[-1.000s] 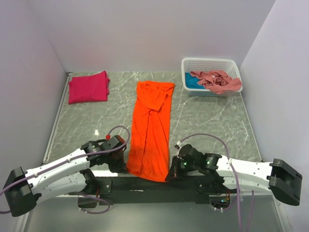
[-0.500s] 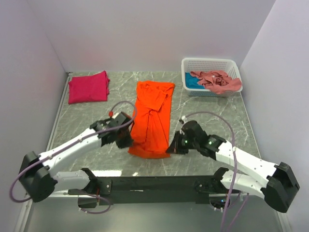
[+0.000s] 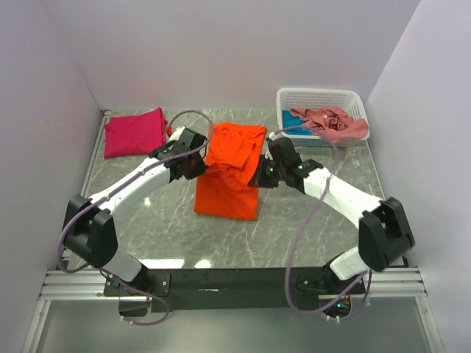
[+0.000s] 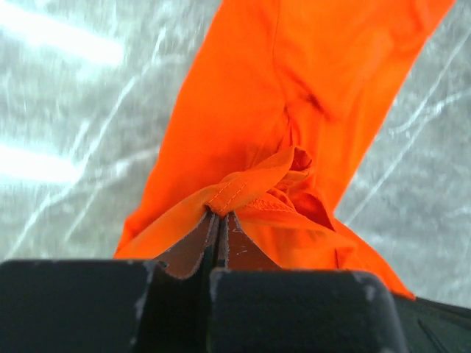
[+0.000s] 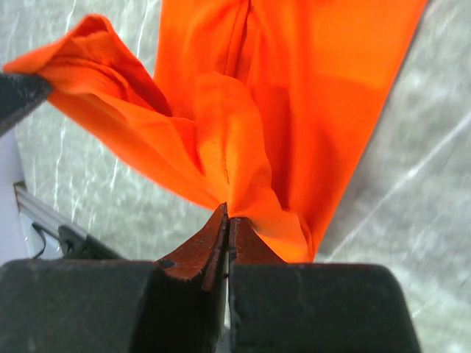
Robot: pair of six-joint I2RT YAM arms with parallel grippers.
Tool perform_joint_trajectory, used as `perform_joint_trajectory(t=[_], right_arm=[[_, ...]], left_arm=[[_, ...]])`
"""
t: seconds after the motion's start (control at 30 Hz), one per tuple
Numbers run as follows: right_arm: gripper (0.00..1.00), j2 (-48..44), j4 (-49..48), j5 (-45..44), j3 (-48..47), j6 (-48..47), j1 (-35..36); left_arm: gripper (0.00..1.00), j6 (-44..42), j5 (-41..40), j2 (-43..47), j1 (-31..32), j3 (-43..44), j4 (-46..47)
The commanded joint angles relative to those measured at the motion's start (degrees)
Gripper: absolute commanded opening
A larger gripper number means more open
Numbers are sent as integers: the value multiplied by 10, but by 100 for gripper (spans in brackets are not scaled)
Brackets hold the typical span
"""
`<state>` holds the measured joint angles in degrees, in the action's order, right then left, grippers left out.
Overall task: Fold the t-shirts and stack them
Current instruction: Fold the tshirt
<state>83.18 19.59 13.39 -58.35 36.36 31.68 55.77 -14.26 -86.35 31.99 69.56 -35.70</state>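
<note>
A bright orange t-shirt (image 3: 228,176) lies lengthwise mid-table, its near end lifted and doubled back over itself. My left gripper (image 3: 200,166) is shut on the hem at the shirt's left side; in the left wrist view the orange cloth (image 4: 294,110) bunches at the pinched tips (image 4: 218,215). My right gripper (image 3: 259,176) is shut on the shirt's right corner, with orange cloth (image 5: 294,103) rising from the closed tips (image 5: 228,215). A magenta-red t-shirt (image 3: 135,132) lies folded at the back left. A salmon-pink t-shirt (image 3: 331,122) and a teal-blue one (image 3: 293,125) sit in the basket.
The white lattice basket (image 3: 318,97) stands at the back right near the wall. Grey marbled tabletop (image 3: 309,228) shows around the orange shirt. White walls close in the left, back and right sides. A black rail (image 3: 235,279) runs along the near edge.
Both arms have swept away from the near edge toward the back, carrying the orange shirt's near hem up and over, so the shirt now looks about half as long.
</note>
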Motion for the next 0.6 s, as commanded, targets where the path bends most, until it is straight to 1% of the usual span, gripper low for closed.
perform_joint_trajectory(t=[0.0, 0.07, 0.2, 0.43, 0.57], right_arm=[[0, 48, 9, -3, -69, -35, -10], [0, 66, 18, -10, -89, -34, -16], [0, 93, 14, -10, -98, -21, -29], [0, 153, -2, -33, -125, -32, -50], [1, 197, -35, -6, -144, -39, -73]], left_arm=[[1, -42, -18, -35, -9, 46, 26], [1, -52, -11, -64, -15, 57, 31], [1, -69, 7, -95, -24, 77, 49], [1, -99, -6, -133, -36, 91, 77], [1, -123, 20, -161, -48, 100, 106]])
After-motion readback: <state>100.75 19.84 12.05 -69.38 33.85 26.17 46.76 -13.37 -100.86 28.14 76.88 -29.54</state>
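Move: The orange t-shirt's far left corner lies about 19 cm ahead of my left hand and 1 cm to its right, some 12 cm lower. Its far right corner is roughly 23 cm ahead of my right hand, 3 cm to its right and 11 cm down. The folded red shirt sits about 24 cm to the left of my left hand and 16 cm ahead. The white basket is some 25 cm ahead of my right hand and 23 cm to its right. With the near edge of the orange t-shirt still pinched in both hands, I carry it on over the flat far half, forward and down towards the far end. My left hand goes about 6 cm out and 4 cm down; my right a little farther and lower, easing slightly left late on. Both grippers stay shut and hardly turn. ##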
